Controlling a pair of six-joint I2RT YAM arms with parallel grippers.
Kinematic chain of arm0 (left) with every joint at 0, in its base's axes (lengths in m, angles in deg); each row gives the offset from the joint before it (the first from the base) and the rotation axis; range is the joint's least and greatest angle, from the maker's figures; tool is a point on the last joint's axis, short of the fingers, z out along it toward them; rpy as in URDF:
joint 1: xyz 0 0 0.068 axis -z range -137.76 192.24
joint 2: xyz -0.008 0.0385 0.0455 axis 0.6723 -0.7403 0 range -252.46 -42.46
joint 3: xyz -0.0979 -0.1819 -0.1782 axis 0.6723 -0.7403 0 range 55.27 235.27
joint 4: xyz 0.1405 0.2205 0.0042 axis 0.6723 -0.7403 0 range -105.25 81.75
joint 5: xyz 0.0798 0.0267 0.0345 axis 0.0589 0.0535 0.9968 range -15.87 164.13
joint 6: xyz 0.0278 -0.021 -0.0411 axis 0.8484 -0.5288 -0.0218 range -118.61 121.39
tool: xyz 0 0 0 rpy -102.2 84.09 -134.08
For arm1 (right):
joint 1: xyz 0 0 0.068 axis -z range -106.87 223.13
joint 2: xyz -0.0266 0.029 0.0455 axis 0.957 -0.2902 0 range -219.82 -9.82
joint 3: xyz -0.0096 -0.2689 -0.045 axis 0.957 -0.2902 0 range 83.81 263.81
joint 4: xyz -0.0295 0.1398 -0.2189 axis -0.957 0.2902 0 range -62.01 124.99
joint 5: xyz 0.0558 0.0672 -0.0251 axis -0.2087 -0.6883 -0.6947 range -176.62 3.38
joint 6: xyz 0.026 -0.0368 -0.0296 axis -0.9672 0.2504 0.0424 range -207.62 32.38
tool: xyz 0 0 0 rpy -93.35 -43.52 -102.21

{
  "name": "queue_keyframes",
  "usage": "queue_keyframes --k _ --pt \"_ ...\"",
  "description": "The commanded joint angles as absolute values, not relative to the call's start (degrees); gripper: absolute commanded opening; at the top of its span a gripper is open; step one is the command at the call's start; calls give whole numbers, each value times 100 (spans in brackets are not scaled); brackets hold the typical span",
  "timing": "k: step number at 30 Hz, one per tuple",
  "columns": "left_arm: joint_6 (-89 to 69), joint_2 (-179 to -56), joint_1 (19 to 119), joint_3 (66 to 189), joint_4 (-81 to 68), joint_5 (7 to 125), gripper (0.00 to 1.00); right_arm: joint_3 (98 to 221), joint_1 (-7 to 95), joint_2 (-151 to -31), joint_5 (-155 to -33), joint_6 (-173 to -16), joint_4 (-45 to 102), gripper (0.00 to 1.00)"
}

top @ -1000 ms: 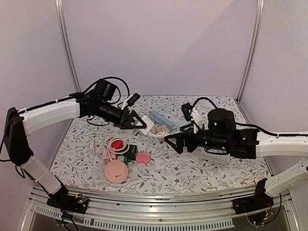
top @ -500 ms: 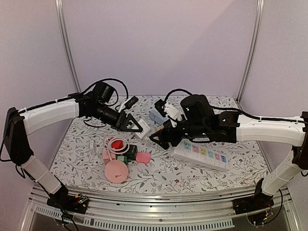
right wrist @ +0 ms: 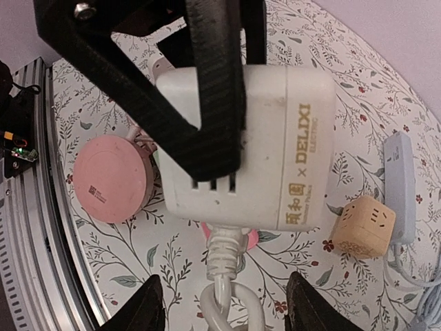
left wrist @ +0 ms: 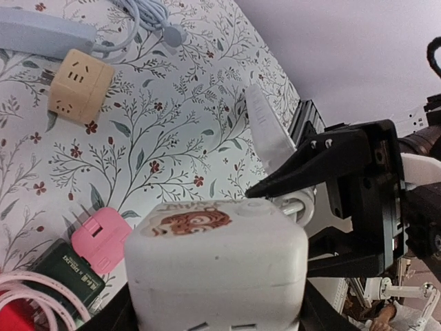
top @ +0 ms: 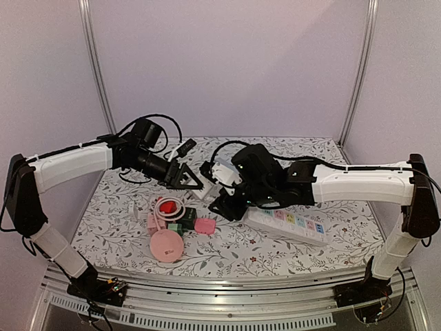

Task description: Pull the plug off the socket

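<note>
My left gripper (left wrist: pixel 217 307) is shut on the socket (left wrist: pixel 217 265), a white cube with a brown swirl sticker and a gold DELIXI label, held above the table. In the right wrist view the left gripper's black fingers (right wrist: pixel 213 89) cross the socket (right wrist: pixel 275 152). The plug (right wrist: pixel 224 252), a white ribbed piece with a looped cord, sticks out of the socket's lower face. My right gripper (right wrist: pixel 224 307) is open, with one finger on each side of the cord and touching neither it nor the plug. From above, the two grippers meet at mid-table, left gripper (top: pixel 191 181), right gripper (top: pixel 224 205).
A beige cube socket (right wrist: pixel 363 227) and a grey-blue power strip (right wrist: pixel 400 183) lie behind. A white power strip with coloured outlets (top: pixel 289 222) lies under the right arm. A pink disc (top: pixel 166 246), a pink plug (top: pixel 204 225), a dark green box (left wrist: pixel 62 274) and a red piece (top: pixel 166 206) cluster front left.
My right arm has swung left from over the white power strip to the socket, and its jaws have narrowed around the cord. The left arm has barely moved.
</note>
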State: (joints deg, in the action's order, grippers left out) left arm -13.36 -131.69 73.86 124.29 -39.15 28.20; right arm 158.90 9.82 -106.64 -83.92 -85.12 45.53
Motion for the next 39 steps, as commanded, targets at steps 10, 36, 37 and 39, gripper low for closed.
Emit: queue_keyframes --k 10,36,37,39 --pt "-1317 -12763 7293 12484 -3727 2374 19 16238 893 -11023 -8311 -8117 4758 26" --pt "-1192 -12945 7460 12337 -3751 2673 14 15834 922 -10593 -7132 -7945 4517 0" --pt "-1159 -12951 7488 12345 -3767 2674 13 15834 975 -10574 -7179 -7989 4509 0" --pt "-1092 -12966 7548 12375 -3861 2670 13 15842 1014 -10546 -7215 -8021 4512 0"
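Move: The plug, sticking out of the white socket cube that the left hand still holds, is about 2 cm left of the right hand, 1 cm ahead and level. The socket is 5 cm left and 3 ahead. Some 16 cm below, a pink block lies 7 cm ahead, 4 left, and a beige cube 21 ahead, 7 right. From the left hand the plug is roughly 4 cm right, 3 back, slightly lower. The right hand shifts about 1 cm forward, tilting 10 degrees, and pinches the plug's neck against the left-held socket. ##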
